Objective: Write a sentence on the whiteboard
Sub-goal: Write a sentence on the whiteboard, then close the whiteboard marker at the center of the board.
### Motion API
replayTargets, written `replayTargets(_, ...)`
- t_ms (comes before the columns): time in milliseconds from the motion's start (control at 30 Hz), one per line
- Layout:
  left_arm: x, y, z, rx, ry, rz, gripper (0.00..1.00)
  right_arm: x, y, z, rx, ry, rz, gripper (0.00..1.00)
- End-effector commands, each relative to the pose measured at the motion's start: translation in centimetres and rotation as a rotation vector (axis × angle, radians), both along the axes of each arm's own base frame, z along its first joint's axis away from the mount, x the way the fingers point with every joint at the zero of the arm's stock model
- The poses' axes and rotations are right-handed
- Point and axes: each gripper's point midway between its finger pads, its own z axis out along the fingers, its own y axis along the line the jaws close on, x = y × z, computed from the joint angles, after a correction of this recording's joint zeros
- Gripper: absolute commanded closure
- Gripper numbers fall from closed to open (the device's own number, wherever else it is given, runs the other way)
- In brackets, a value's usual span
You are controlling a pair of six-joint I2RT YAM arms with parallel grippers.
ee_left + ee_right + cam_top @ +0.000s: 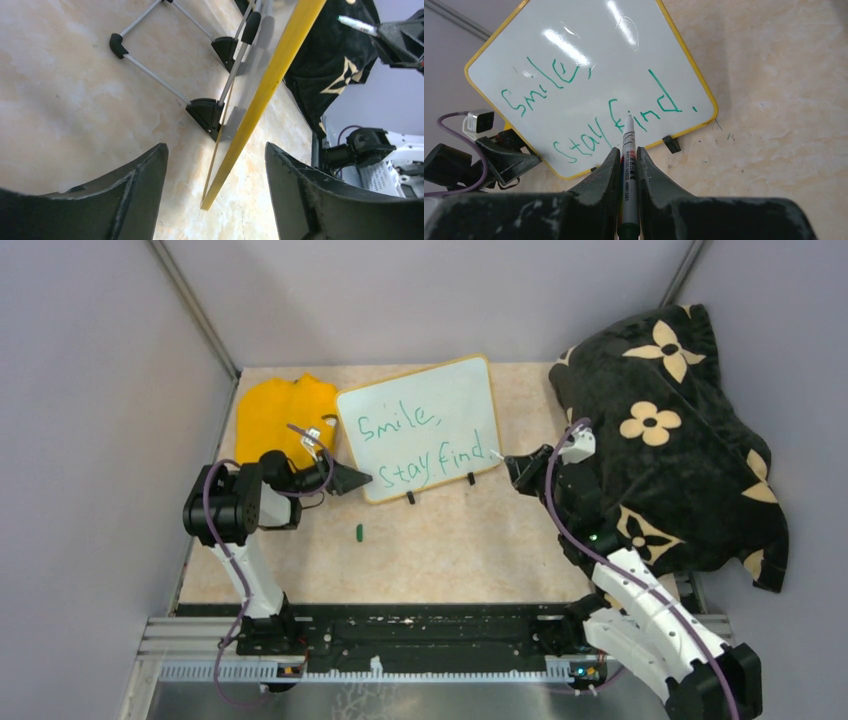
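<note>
The whiteboard leans on black clip feet at the back middle of the table, and its yellow frame shows edge-on in the left wrist view. The sentence, "Smile, Stay find.", is in green on two lines. My left gripper is open at the board's lower left corner. The frame's corner lies between its jaws, touching neither. My right gripper is shut on a white marker at the board's right end. The marker's tip points at "find" and looks slightly off the surface.
A folded yellow cloth lies behind the left gripper. A black blanket with cream flowers covers the right side beside the right arm. A small green cap lies on the table in front of the board. Grey walls close in the table.
</note>
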Motion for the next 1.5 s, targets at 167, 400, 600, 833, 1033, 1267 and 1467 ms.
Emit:
replayTargets(167,-0.3,0.0,0.9,-0.003,-0.043,0.005,0.01,-0.9,-0.3,1.6,-0.016,-0.045,0.022,1.0)
replayTargets(400,-0.7,0.8,2.0,0.049,-0.042,0.082,0.01,-1.2,-0.5,2.3,-0.027,-0.06,0.028,1.0)
replayTargets(600,0.3,4.6,2.4,0.169,0.074,0.347,0.01,-1.4,0.1,2.3,-0.003,-0.067,0.058,1.0)
replayTargets(833,-0.4,13.8,3.0,0.344,0.391,0.953,0.01,-2.0,-0.1,3.1,0.0,-0.073,0.059,1.0)
replayTargets(1033,-2.6,13.9,3.8,0.399,0.458,0.935,0.01,-3.0,0.3,2.8,-0.088,-0.049,0.045,1.0)
replayTargets(1267,-5.8,8.3,2.8,0.387,0.483,0.545,0.01,-3.9,0.8,1.4,-0.186,-0.004,0.041,1.0)
replayTargets(1467,-8.9,5.9,1.5,0.633,0.441,0.502,0.01,-4.8,-0.6,-0.3,-0.219,0.012,0.017,1.0)
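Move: The left hand, already mostly open around the whiteboard's near left corner, has the green cap about 6 cm back, 2 cm left and 7 cm below. The whiteboard's middle is some 9 cm ahead, 10 cm right and 2 cm above, the yellow cloth 15 cm ahead, 16 cm left and 7 cm below. From the right hand, the cap is 28 cm left, 3 cm back and 21 cm below, the whiteboard's middle 12 cm ahead, 16 cm left and 12 cm below. Opening fully, the left hand leaves the whiteboard's corner, rises about 5 cm and swings some 12 cm left, turning counter-clockwise, then comes back, right and down with its fingers tipping down until the green cap shows between them. The right hand keeps its grip on the marker and draws back from the board, rolling its left side slightly down. ##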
